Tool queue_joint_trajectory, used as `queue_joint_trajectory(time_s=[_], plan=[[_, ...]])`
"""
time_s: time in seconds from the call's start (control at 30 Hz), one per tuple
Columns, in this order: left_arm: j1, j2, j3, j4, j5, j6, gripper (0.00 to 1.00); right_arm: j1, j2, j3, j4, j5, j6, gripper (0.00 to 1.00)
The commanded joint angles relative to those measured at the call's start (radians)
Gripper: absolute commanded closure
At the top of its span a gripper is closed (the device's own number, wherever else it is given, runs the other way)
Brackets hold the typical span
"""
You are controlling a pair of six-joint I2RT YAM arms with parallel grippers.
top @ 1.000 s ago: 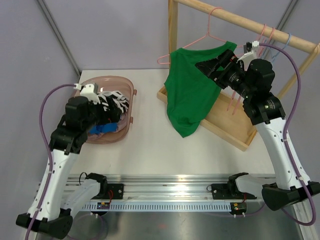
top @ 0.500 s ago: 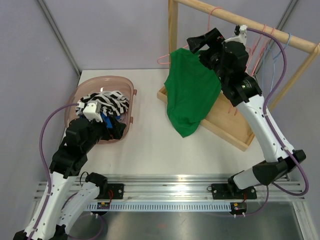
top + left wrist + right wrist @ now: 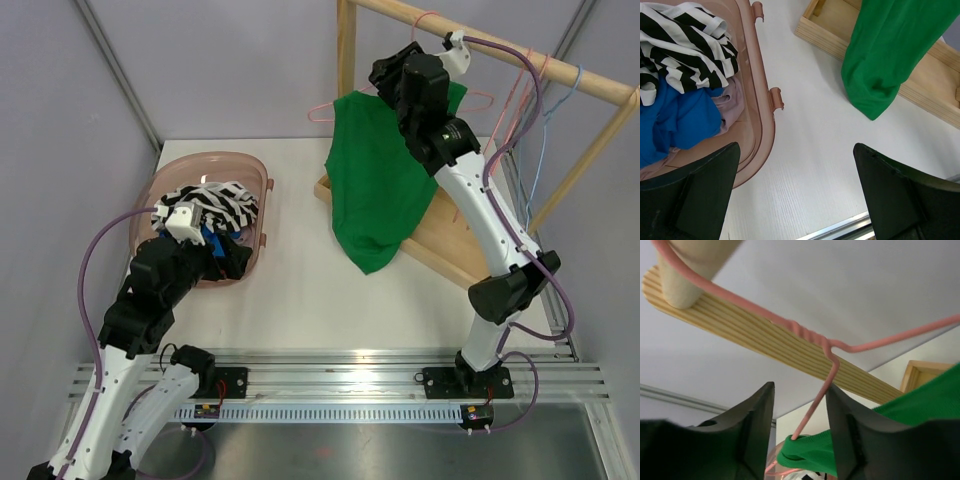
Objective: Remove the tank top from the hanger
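The green tank top [image 3: 380, 190] hangs on a pink wire hanger [image 3: 322, 108] from the wooden rail [image 3: 500, 50]. My right gripper [image 3: 385, 82] is up at the hanger's neck. In the right wrist view its jaws [image 3: 800, 387] stand partly apart. The hanger's wire [image 3: 815, 415] and a green strap [image 3: 810, 452] run between them, and the wire lies close to the right finger [image 3: 850, 430]. My left gripper [image 3: 235, 258] hovers open by the basket with nothing between its fingers [image 3: 797, 200]. From there the tank top's hem [image 3: 890, 55] shows above the table.
A pink basket [image 3: 215, 165] at the left holds striped, blue and pale clothes; its rim [image 3: 765, 130] lies by my left finger. A wooden tray base [image 3: 470, 260] lies under the rail. Further pink and blue hangers [image 3: 520, 100] hang at the right.
The right arm swung from the garment's right side up to the hanger's neck and its jaws narrowed. The left arm drew back from over the basket toward the near edge.
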Motion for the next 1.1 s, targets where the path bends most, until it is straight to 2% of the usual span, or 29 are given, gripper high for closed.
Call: queue_joint_trajectory(time_s=[0.0, 0.07, 0.1, 0.13, 0.27, 0.33, 0.43, 0.8, 0.97, 1.07], plan=[[0.003, -0.009, -0.003, 0.049, 0.030, 0.025, 0.01, 0.039, 0.003, 0.036, -0.022, 0.137, -0.010, 0.50], [0.008, -0.009, -0.003, 0.049, 0.035, 0.025, 0.01, 0.053, -0.019, 0.007, 0.003, 0.157, -0.009, 0.61], [0.008, -0.009, -0.004, 0.049, 0.038, 0.026, 0.01, 0.056, -0.026, -0.025, 0.029, 0.161, -0.006, 0.72], [0.008, -0.009, -0.003, 0.049, 0.044, 0.026, 0.01, 0.056, -0.045, -0.039, 0.036, 0.157, 0.000, 0.77], [0.008, -0.008, -0.003, 0.050, 0.045, 0.028, 0.01, 0.056, -0.078, -0.090, 0.064, 0.155, 0.012, 0.92], [0.009, -0.011, -0.006, 0.049, 0.044, 0.026, 0.01, 0.056, -0.092, -0.103, 0.079, 0.134, 0.011, 0.96], [0.009, -0.009, -0.006, 0.050, 0.041, 0.026, 0.01, 0.056, -0.095, -0.079, 0.083, 0.094, -0.009, 1.00], [0.009, -0.016, -0.007, 0.049, 0.036, 0.022, 0.01, 0.056, -0.169, -0.065, 0.129, -0.030, -0.038, 1.00], [0.009, -0.026, -0.007, 0.055, 0.047, 0.025, 0.01, 0.056, -0.227, -0.106, 0.133, -0.166, -0.012, 1.00], [0.009, -0.040, -0.006, 0.066, 0.061, 0.026, 0.01, 0.056, -0.287, -0.203, 0.145, -0.285, 0.015, 1.00]])
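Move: Just about between the right hand's half-open fingers, 1 cm ahead and 2 cm below, is the left arm of the pink hanger, beside its neck. The tank top's middle hangs some 20 cm below the hand, 4 cm to its right and 3 cm back; the wooden rail is 12 cm above, 5 cm right, 4 cm ahead. The left post stands about 12 cm ahead, 6 cm left. From the left hand that hanger arm lies some 28 cm ahead, 28 cm right and 20 cm higher. Sinking about 2.5 cm, the right hand shuts its fingers and pinches the hanger's left arm between neck and tank-top strap. Keeping that grip, it then draws back about 6 cm towards the robot while rising some 7 cm from its lowest point, easing slightly left, with the fingers tipping up a little and turning roughly 10 degrees counter-clockwise. ##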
